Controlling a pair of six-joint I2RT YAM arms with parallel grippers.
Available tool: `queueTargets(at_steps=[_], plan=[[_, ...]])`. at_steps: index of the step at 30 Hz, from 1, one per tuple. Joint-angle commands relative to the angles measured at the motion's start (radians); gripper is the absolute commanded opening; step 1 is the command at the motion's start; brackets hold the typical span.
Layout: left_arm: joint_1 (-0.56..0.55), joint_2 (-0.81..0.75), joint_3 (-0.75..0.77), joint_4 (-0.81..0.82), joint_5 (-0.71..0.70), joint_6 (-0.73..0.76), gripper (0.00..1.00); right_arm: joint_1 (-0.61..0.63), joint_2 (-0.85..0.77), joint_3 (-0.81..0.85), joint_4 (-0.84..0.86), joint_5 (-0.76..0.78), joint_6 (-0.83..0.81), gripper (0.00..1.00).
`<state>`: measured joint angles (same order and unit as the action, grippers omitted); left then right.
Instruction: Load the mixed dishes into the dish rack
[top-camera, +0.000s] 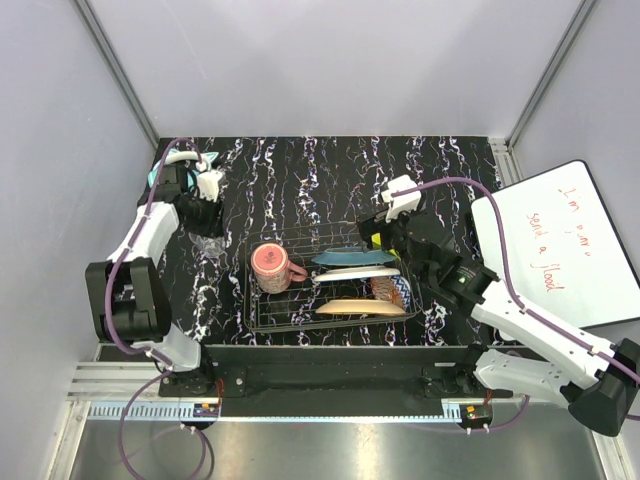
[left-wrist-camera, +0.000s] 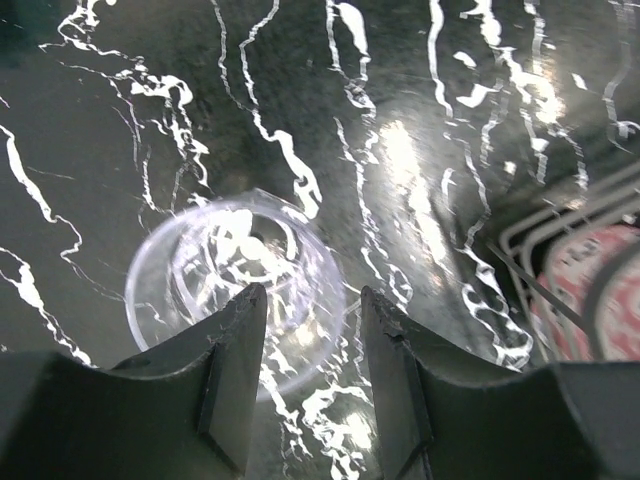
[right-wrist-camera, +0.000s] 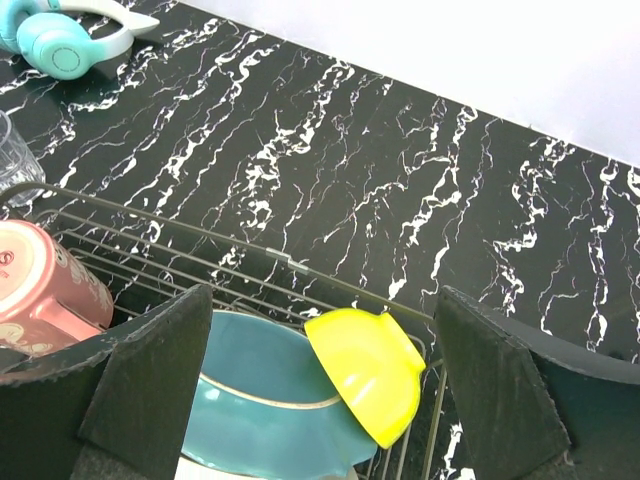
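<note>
The small clear glass (left-wrist-camera: 215, 275) stands upright on the marble table, left of the dish rack (top-camera: 262, 318). My left gripper (left-wrist-camera: 312, 292) hovers just over it, open, with the glass's right rim below the gap between the fingers. In the rack are the pink mug (top-camera: 270, 268), teal plate (top-camera: 352, 258), white plate (top-camera: 358, 272), red patterned bowl (top-camera: 392, 291) and tan plate (top-camera: 360, 307). The yellow-green bowl (right-wrist-camera: 370, 370) leans tilted against the teal plate (right-wrist-camera: 250, 410) at the rack's far right corner. My right gripper (right-wrist-camera: 322, 291) hangs wide open above it, holding nothing.
Teal cat-ear headphones (right-wrist-camera: 60, 35) lie at the far left corner of the table, behind the left arm. A whiteboard (top-camera: 560, 245) with red writing lies off the table's right edge. The rack's wire rim (left-wrist-camera: 560, 235) and the mug (left-wrist-camera: 590, 300) sit just right of the glass.
</note>
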<state>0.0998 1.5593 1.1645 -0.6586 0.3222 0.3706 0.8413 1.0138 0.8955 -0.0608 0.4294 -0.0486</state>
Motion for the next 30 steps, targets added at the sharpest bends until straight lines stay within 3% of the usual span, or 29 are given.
queueTargets(at_steps=[1,7,9,10,12,18,25,29,30], plan=[[-0.005,0.044,0.011,0.085,-0.041,0.022,0.47,-0.01,-0.021,0.043,-0.031,0.034,0.012,1.0],[-0.018,0.105,-0.015,0.091,-0.041,0.025,0.44,-0.011,0.002,0.071,-0.043,0.037,0.001,1.0],[-0.022,0.11,-0.032,0.093,-0.04,0.027,0.28,-0.013,0.009,0.082,-0.042,0.034,0.003,1.0],[-0.022,0.107,-0.034,0.091,-0.041,0.025,0.09,-0.011,0.009,0.088,-0.045,0.032,0.004,1.0],[-0.022,0.096,-0.028,0.073,-0.035,0.021,0.0,-0.011,0.015,0.095,-0.047,0.026,0.006,1.0],[-0.018,-0.118,0.075,-0.044,0.075,-0.035,0.0,-0.013,0.04,0.135,-0.047,-0.035,0.018,1.0],[0.02,-0.476,0.276,-0.049,0.447,-0.192,0.0,-0.021,0.129,0.235,-0.045,-0.24,0.116,1.0],[0.043,-0.625,0.253,0.092,0.65,-0.367,0.0,-0.093,0.167,0.321,-0.004,-0.525,0.257,1.0],[0.041,-0.63,0.242,0.115,0.726,-0.472,0.0,-0.137,0.181,0.332,0.016,-0.581,0.338,1.0]])
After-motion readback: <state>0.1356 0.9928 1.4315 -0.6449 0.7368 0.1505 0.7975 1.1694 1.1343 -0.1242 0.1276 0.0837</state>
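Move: The clear glass stands upright just under my half-open left fingers, its middle about 3 cm to the left, level fore and aft, and some 6 cm down. The pink mug, upside down in the rack, is about 16 cm to my left hand's right and 7 cm back; the headphones lie some 16 cm ahead and 8 cm left. From my right hand the glass is roughly 41 cm left, 7 cm ahead and well below. I sink my left hand about 4 cm so its fingers straddle the glass's right wall, shut them to pinch it at the rim, then carry the glass up slowly at first and fast after, some 30 cm, drawing back and to the right a little and tipping the fingers up about 40 degrees. Late on, my right hand, open and empty, drifts about 5 cm left and a little up, turning slightly counter-clockwise. ##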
